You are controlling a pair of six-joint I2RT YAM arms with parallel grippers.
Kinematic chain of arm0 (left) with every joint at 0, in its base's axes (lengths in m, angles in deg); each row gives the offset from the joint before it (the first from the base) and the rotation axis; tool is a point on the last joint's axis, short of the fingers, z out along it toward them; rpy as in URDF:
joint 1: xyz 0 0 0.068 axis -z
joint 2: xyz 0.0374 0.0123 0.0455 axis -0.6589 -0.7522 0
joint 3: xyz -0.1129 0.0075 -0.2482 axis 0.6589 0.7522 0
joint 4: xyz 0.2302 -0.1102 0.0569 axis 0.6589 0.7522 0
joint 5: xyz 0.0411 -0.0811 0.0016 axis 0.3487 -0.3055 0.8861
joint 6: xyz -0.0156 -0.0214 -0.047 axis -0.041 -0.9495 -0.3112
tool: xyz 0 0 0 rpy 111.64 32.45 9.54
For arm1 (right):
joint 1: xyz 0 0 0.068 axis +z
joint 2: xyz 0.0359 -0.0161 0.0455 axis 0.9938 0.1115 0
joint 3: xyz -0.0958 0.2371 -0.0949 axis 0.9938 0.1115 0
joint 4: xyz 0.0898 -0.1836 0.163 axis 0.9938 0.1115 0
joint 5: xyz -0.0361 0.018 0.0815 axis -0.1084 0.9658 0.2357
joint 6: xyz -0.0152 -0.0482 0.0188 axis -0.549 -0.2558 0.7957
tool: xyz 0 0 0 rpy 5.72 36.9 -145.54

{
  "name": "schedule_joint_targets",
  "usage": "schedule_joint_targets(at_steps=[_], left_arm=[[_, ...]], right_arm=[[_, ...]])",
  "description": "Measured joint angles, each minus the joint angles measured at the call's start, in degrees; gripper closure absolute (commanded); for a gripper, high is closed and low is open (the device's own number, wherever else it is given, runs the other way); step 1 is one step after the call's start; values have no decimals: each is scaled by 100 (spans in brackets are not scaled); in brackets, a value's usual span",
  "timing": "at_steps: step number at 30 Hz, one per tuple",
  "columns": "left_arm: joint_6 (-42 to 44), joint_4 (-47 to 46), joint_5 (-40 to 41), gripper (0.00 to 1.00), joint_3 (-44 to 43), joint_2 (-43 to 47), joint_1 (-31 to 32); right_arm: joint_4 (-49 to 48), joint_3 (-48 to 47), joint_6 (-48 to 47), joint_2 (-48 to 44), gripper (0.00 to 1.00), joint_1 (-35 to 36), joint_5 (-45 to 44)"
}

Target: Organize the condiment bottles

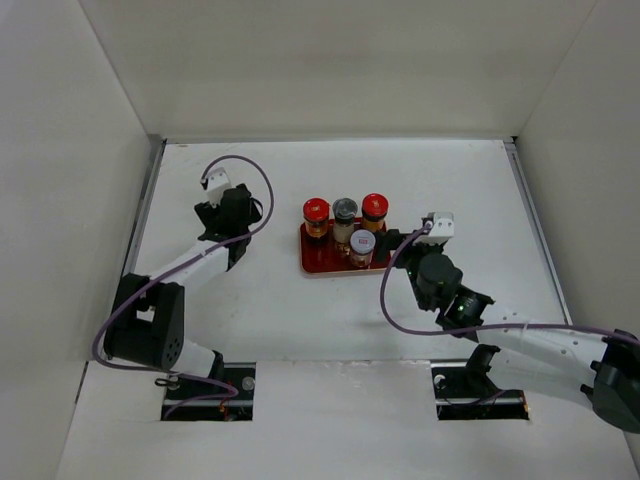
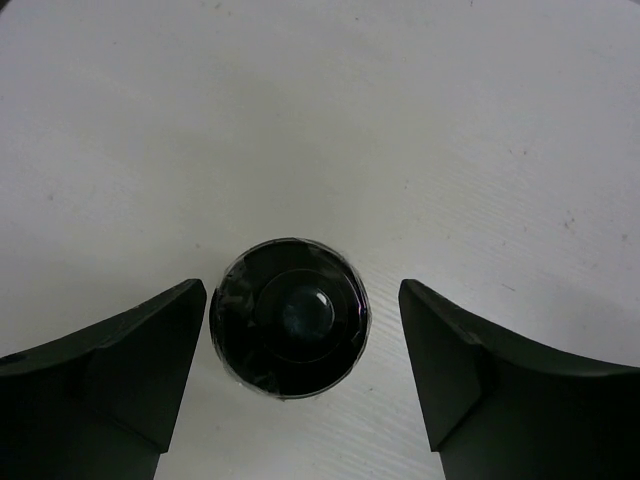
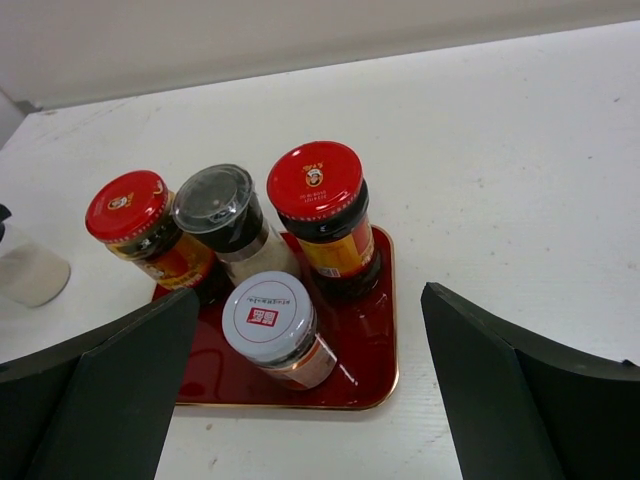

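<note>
Four condiment bottles stand on the red tray (image 1: 322, 262): a red-capped one (image 1: 316, 210), a grey-capped one (image 1: 345, 209) and a second red-capped one (image 1: 375, 206) in the back row, and a white-capped one (image 1: 362, 243) in front. My right gripper (image 3: 310, 298) is open just right of the tray, holding nothing. The black-capped bottle (image 2: 291, 317) stands on the table left of the tray. My left gripper (image 2: 302, 300) is over it with its jaws on either side. The left finger (image 2: 150, 350) is at the cap's edge and the right finger stands apart.
White walls close in the table on the left, back and right. In the right wrist view the fifth jar's pale body (image 3: 30, 272) shows at the far left. The tray (image 3: 360, 360) has bare room beside the white-capped bottle (image 3: 270, 318).
</note>
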Motion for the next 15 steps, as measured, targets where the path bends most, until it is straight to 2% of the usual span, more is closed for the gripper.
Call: schedule_joint_targets(at_steps=[5,7,11,15], left_arm=[[4,-68,-2,55,0,-55,7],[11,-70,2,62,2,-50,33],[24,116,31,63,175,378,337],[127,380,166,62,358,1532,1235]], right_arm=[[-4,0,-2,0,0,0,28],[0,0,-2,-11,0,0,42],[-9,22,4,-144,0,-15,42],[-22,42,17,-179,0,-50,42]])
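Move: Right between the left hand's open fingers is the black cap of the white bottle, whose middle lies roughly 4 cm below the hand. The red tray is centred about 28 cm to the right of this hand and 2 cm nearer the base, around 11 cm lower. On it the closest red-lidded jar stands some 21 cm to the hand's right and 1 cm farther out. From the right hand the bottle lies about 43 cm left and 10 cm ahead, well below. Closing the last bit onto the black cap, the left fingers pinch it from both sides, and the hand pauses there briefly. It then speeds off with the bottle, some 6 cm to the right towards the tray, rising nearly as much and drawing back about 4 cm, while the wrist swings roughly 10 degrees clockwise and its fingers tip slightly farther down. ##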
